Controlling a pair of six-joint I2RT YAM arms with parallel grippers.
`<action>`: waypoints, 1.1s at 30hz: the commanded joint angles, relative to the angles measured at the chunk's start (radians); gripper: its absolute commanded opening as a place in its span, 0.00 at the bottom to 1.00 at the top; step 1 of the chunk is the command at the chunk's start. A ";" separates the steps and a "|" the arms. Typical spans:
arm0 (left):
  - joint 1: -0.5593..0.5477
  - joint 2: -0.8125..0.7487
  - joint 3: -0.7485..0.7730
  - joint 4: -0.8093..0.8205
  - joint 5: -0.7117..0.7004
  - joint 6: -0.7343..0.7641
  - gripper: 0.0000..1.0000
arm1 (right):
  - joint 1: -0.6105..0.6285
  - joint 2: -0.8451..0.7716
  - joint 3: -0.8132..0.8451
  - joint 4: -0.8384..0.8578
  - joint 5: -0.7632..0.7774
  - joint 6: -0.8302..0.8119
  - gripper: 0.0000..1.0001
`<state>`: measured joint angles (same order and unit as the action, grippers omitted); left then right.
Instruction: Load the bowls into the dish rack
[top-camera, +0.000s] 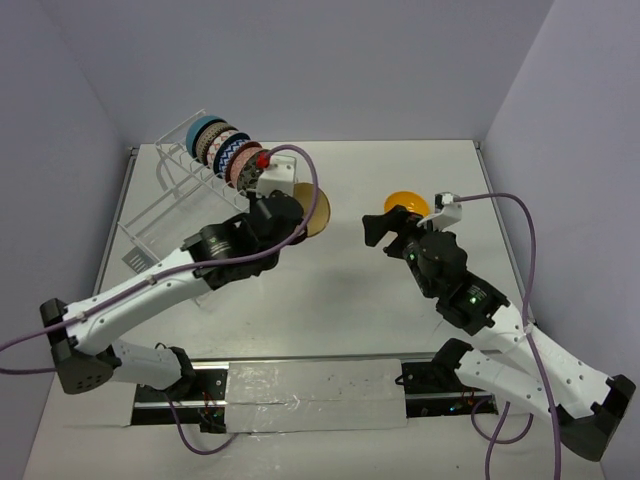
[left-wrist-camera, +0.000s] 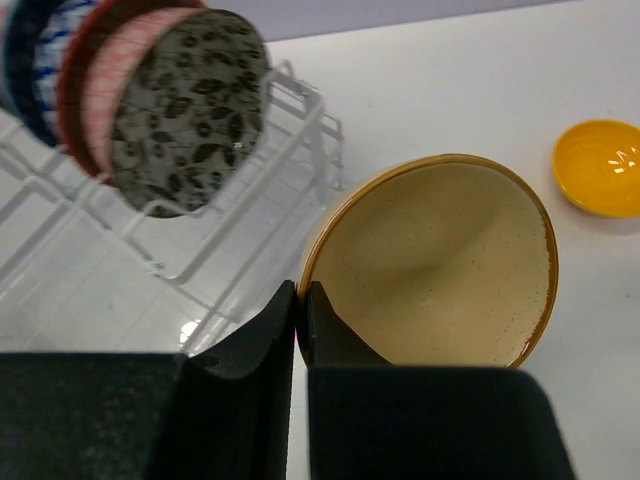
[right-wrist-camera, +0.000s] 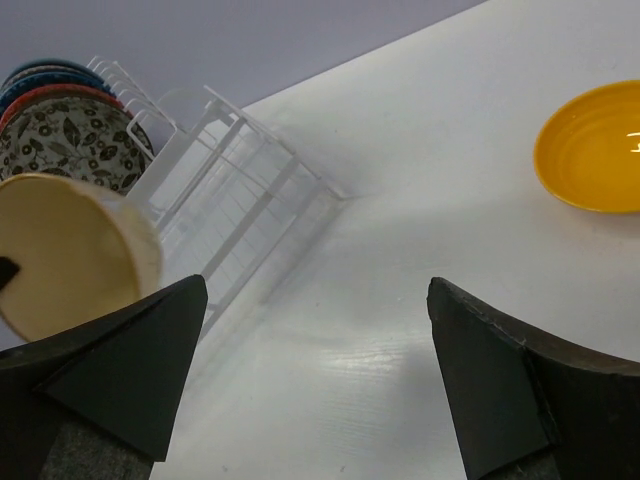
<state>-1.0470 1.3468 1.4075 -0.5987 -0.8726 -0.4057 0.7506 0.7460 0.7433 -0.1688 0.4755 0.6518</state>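
My left gripper (left-wrist-camera: 300, 294) is shut on the rim of the tan bowl (left-wrist-camera: 432, 262), holding it tilted on edge just right of the dish rack (left-wrist-camera: 300, 120). From above, this gripper (top-camera: 276, 214) and the tan bowl (top-camera: 316, 206) sit at the rack's (top-camera: 168, 182) right end. Several patterned bowls (top-camera: 226, 150) stand upright in the rack's slots, the grey patterned one (left-wrist-camera: 190, 110) nearest. The orange-yellow bowl (top-camera: 407, 203) rests on the table. Beside it my right gripper (top-camera: 386, 228) is open and empty, its jaws (right-wrist-camera: 315, 300) spread wide above bare table.
A small grey cutlery cup (top-camera: 137, 262) sits at the rack's near left corner. Purple cables loop above both arms. A silvery strip (top-camera: 310, 390) runs along the near table edge between the arm bases. Walls close in on the left, back and right.
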 joint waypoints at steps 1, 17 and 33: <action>-0.004 -0.112 -0.007 -0.047 -0.114 -0.001 0.00 | 0.006 -0.040 -0.021 0.005 0.073 -0.032 0.99; 0.281 -0.363 -0.156 -0.170 -0.174 0.108 0.00 | -0.004 -0.057 -0.076 0.018 0.103 -0.046 1.00; 0.741 -0.368 -0.407 0.379 0.026 0.637 0.00 | -0.028 -0.112 -0.186 0.063 0.103 -0.066 1.00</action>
<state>-0.3668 0.9882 1.0454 -0.4957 -0.9092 0.0540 0.7319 0.6487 0.5804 -0.1516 0.5564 0.6033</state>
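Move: The left hand already pinches the tan bowl; the dish rack's empty left part lies about 31 cm to its left, 7 cm ahead and 13 cm lower. The black-flowered bowl stands 12 cm to this hand's left and 13 cm ahead, the light-blue bowl 26 cm left and 24 cm ahead. For the right hand, the yellow bowl is some 18 cm ahead, 10 cm to the right and 20 cm down. Keeping its pinch on the tan bowl's rim, the left hand sweeps about 28 cm to the left in front of the racked bowls to the rack's empty left part, rising slightly at first, then sinking a little, while turning some 35 degrees counter-clockwise and rolling left side up. The right hand, already open, sinks about 5 cm and drifts 3 cm right towards the yellow bowl. ##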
